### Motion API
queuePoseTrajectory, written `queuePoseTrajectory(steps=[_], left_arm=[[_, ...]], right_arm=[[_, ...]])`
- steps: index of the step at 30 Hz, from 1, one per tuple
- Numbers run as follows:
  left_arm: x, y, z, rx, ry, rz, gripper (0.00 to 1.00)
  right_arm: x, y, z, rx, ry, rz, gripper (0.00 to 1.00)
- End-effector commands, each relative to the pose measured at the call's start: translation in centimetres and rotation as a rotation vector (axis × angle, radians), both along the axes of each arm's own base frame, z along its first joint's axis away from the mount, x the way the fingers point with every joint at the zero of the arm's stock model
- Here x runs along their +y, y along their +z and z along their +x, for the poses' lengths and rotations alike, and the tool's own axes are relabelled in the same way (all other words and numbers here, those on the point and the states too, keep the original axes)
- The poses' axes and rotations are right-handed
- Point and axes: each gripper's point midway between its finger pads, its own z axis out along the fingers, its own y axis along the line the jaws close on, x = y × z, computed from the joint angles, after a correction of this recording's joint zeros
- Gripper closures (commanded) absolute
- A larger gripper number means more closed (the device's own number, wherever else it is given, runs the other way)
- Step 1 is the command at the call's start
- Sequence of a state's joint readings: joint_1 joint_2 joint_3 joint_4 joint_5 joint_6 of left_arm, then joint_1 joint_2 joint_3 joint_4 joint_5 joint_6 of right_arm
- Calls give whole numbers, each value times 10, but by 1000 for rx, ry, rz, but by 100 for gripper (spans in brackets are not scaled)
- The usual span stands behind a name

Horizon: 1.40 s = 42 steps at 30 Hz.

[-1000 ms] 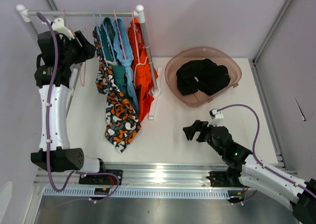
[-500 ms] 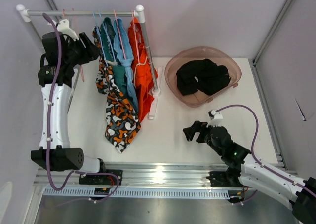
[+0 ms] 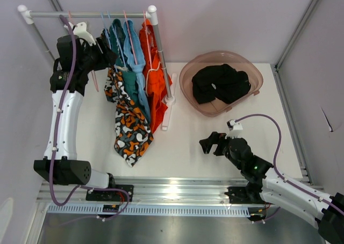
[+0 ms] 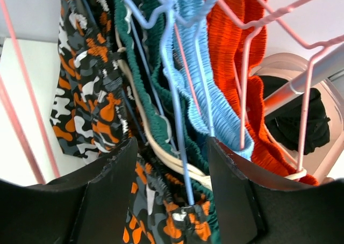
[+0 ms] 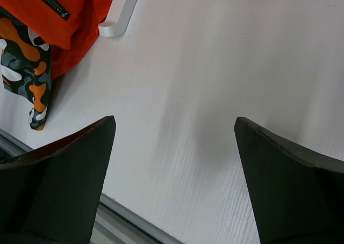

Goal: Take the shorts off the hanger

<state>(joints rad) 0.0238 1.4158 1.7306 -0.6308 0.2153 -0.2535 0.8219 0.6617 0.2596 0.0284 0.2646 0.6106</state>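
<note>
Several shorts hang on wire hangers from the rack rod [image 3: 86, 14]: black patterned with orange and white [image 3: 129, 126], teal [image 3: 129, 81], light blue [image 3: 134, 45] and bright orange [image 3: 156, 88]. Black shorts [image 3: 220, 83] lie in the brown bowl [image 3: 188, 74]. My left gripper [image 3: 107, 55] is up at the rack, open, its jaws either side of the patterned shorts' waistband [image 4: 177, 222], a blue hanger wire [image 4: 183, 169] and a white drawstring [image 4: 172, 160]. My right gripper [image 3: 207, 143] hovers open over bare table with nothing between its fingers [image 5: 70, 163].
An empty pink hanger [image 3: 92, 77] hangs left of the shorts. The rack's white post [image 3: 161, 56] and foot [image 3: 167, 112] stand between the clothes and the bowl. Walls close in on the left, back and right. A metal rail [image 3: 172, 187] runs along the near edge.
My left gripper has moved right along the rod, from beside the pink hanger into the hanging shorts. The right arm has not moved.
</note>
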Motion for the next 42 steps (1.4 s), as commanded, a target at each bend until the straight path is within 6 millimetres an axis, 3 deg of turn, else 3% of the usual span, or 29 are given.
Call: queuePoseTrajectory(steps=[1, 2, 3, 8, 16, 19, 20, 23, 30, 31, 33, 34, 36, 37, 39, 40, 41, 42], left_arm=[[0, 22, 5, -74, 16, 13, 40], [2, 25, 6, -79, 29, 19, 40], [-8, 22, 6, -69, 9, 25, 41], [7, 17, 16, -55, 118, 51, 45], [15, 10, 32, -39, 203, 81, 55], [16, 12, 36, -38, 216, 88, 69], [17, 12, 35, -32, 219, 92, 83], [20, 28, 30, -57, 232, 102, 100], [23, 60, 8, -93, 212, 151, 100], [24, 78, -1, -119, 211, 152, 100], [23, 95, -10, -152, 210, 144, 100], [24, 103, -17, -166, 212, 137, 100], [24, 118, -28, -194, 213, 125, 100], [23, 120, -33, -192, 209, 120, 100], [22, 128, -46, -218, 203, 109, 100], [22, 128, -50, -219, 203, 108, 100], [23, 118, -50, -196, 204, 114, 100], [25, 122, -60, -210, 211, 114, 100]], right_arm=[[2, 9, 4, -29, -18, 34, 0], [2, 9, 4, -28, -17, 36, 1], [2, 9, 4, -28, -17, 36, 0], [1, 8, 4, -27, -18, 37, 0], [2, 8, 5, -22, -12, 39, 1], [2, 8, 5, -23, -10, 42, 1], [2, 8, 6, -22, -12, 41, 0], [2, 6, 6, -18, -9, 36, 1], [12, 25, 6, -65, 32, 27, 2], [17, 47, 10, -109, 38, 29, 2], [30, 67, 10, -141, 76, 18, 1], [44, 101, 10, -195, 111, 42, 1], [63, 132, 8, -238, 165, 47, 1], [80, 167, 11, -281, 185, 71, 1], [111, 199, -5, -349, 274, 49, 1], [130, 199, -3, -351, 286, 8, 0], [144, 243, -5, -420, 299, 43, 1], [163, 255, -19, -437, 347, 48, 1]])
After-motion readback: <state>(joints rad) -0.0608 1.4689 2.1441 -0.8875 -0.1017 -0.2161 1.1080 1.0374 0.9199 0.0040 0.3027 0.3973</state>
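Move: The near wire of the blue hanger carrying the camouflage shorts is about 4 cm ahead of the left hand, 1 cm left and 1 cm below; the rail is roughly 6 cm straight ahead and 10 cm above. An empty pink hanger is some 6 cm left and level ahead; the teal shorts are 3 cm ahead, 6 cm right, 10 cm down. From the right hand, the camouflage shorts are about 13 cm ahead, 32 cm left, 9 cm above. Forward about 4 cm, dipping slightly and turning a little counter-clockwise, the open left fingers go around the blue hanger's near wire and shut on it, then lift it some 10 cm and draw it back towards the robot, off the rail. Late on, the open right hand sets off quickly up and left, towards the camouflage shorts. ##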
